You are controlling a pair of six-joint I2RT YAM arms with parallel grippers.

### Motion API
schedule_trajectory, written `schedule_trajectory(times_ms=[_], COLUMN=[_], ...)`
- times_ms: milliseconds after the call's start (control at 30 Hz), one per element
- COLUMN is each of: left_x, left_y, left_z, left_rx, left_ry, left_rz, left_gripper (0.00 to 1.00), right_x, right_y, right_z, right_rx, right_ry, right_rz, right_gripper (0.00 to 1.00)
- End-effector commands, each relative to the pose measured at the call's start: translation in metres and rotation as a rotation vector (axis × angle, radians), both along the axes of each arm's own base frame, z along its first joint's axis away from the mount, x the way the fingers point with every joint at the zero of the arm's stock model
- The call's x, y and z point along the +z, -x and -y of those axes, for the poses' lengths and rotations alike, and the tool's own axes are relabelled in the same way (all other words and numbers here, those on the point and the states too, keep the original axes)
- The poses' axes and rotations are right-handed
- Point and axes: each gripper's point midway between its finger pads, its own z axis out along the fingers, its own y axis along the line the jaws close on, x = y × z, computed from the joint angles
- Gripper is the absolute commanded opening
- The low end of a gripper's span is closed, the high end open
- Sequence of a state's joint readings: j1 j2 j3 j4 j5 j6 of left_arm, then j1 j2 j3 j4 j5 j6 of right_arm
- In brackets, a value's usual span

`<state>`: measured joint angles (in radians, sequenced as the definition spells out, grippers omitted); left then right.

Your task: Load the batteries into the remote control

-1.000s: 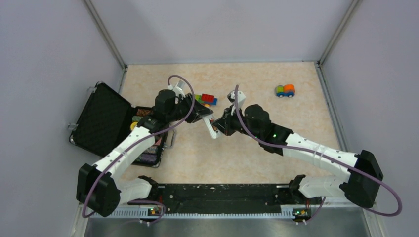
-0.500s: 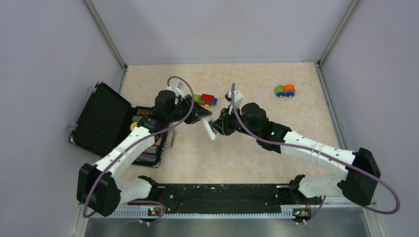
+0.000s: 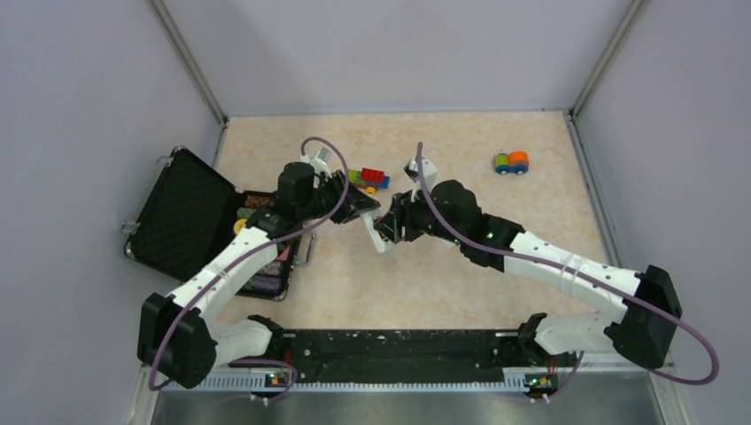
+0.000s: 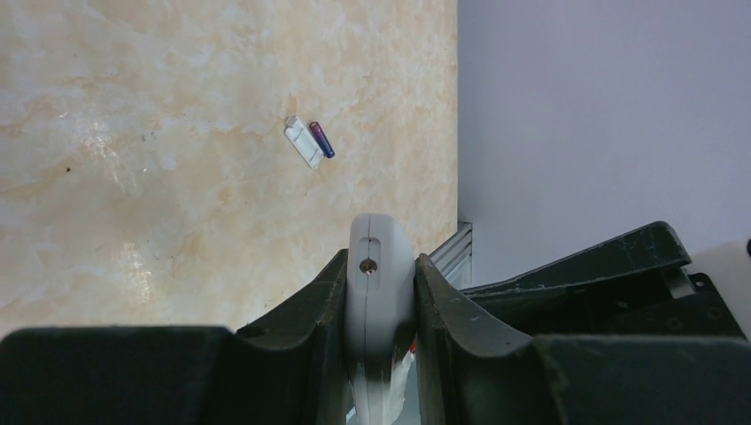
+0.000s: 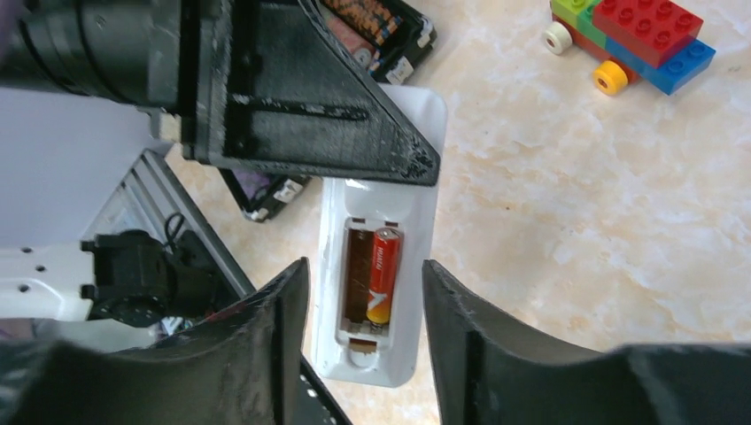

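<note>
My left gripper (image 4: 381, 261) is shut on the white remote control (image 4: 381, 266) and holds it above the table, back side up. In the right wrist view the remote control (image 5: 376, 274) has its battery bay uncovered. A red-orange battery (image 5: 384, 274) lies in the bay's right slot; the left slot shows bare brown. My right gripper (image 5: 363, 266) is open, its fingers on either side of the bay and touching nothing. The dark blue-purple battery (image 4: 322, 140) lies on the table beside the white back cover (image 4: 304, 142). From above, both grippers meet at the remote control (image 3: 379, 234).
An open black case (image 3: 181, 212) with striped chips sits at the left. A multicoloured brick car (image 3: 369, 178) stands just behind the grippers and shows again as the brick car (image 5: 633, 40). A small toy car (image 3: 511, 163) is at the back right.
My right gripper has opened. The left arm and the remote have stayed where they were.
</note>
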<state>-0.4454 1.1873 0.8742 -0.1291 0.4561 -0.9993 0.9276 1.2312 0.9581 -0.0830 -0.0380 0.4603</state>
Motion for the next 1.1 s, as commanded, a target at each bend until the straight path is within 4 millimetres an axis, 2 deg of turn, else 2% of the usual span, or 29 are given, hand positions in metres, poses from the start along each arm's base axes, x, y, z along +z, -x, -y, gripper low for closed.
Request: schedule_trajectory(times_ms=[0,67,233,333,400,567,700,967,1067], left_x=[0.015,0.018,0.026,0.039,0.045,0.06,0.068,0.067,0.067], left_y=[-0.003,-0.004,-0.006,-0.01,-0.01,-0.013,-0.015,-0.016,-0.016], left_z=[0.001,0.002,0.001,0.004,0.005,0.005,0.004,0.004,0.003], left_rx=[-0.016,-0.019,-0.009,-0.004,0.0,0.017,0.032,0.037,0.04], left_ry=[0.025,0.033,0.055,0.096,0.119,0.164,0.184,0.186,0.187], left_rz=[0.075,0.09,0.127,0.172,0.188,0.235,0.269,0.266,0.265], left_gripper=[0.0,0.0,0.0,0.0,0.0,0.0,0.0,0.0,0.0], right_x=[0.052,0.055,0.058,0.064,0.06,0.046,0.038,0.06,0.06], right_y=[0.004,0.002,0.0,0.0,0.0,0.009,0.014,0.006,0.002], right_z=[-0.004,0.0,0.017,0.026,0.031,0.025,0.018,0.004,0.002], right_rx=[-0.014,-0.053,-0.183,-0.245,-0.304,-0.346,-0.366,-0.318,-0.328], right_ry=[-0.129,-0.145,-0.195,-0.255,-0.299,-0.501,-0.592,-0.727,-0.738], right_rz=[0.009,-0.033,-0.182,-0.302,-0.423,-0.711,-0.876,-0.921,-0.93], right_gripper=[0.54,0.64,0.98,0.99,0.99,0.99,0.99,0.99,0.99])
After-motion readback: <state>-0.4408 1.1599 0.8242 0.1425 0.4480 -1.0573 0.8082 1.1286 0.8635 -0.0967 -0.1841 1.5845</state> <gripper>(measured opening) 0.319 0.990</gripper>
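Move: The red battery already lies in the remote's open bay, about 2 cm left of the right hand's half-open fingers and 2 cm lower. The left hand, gripping the remote's other end, has it some 5 cm back, 3 cm right and 2 cm below. From the right hand, the toy brick car is about 15 cm ahead, 5 cm left; the white cover lies 17 cm right, 1 cm back, with the blue battery 19 cm right and level, all some 20 cm down. The remote is carried up about 4 cm by the left hand, which keeps its pinch and tilts its fingertips slightly upward. Already clear of the battery, the right fingers spread fully as the hand rises and swings right, dips backward, then comes left and up again towards the remote's bay end, rolling some 65 degrees clockwise as seen along its fingers; contact there can't be made out. ##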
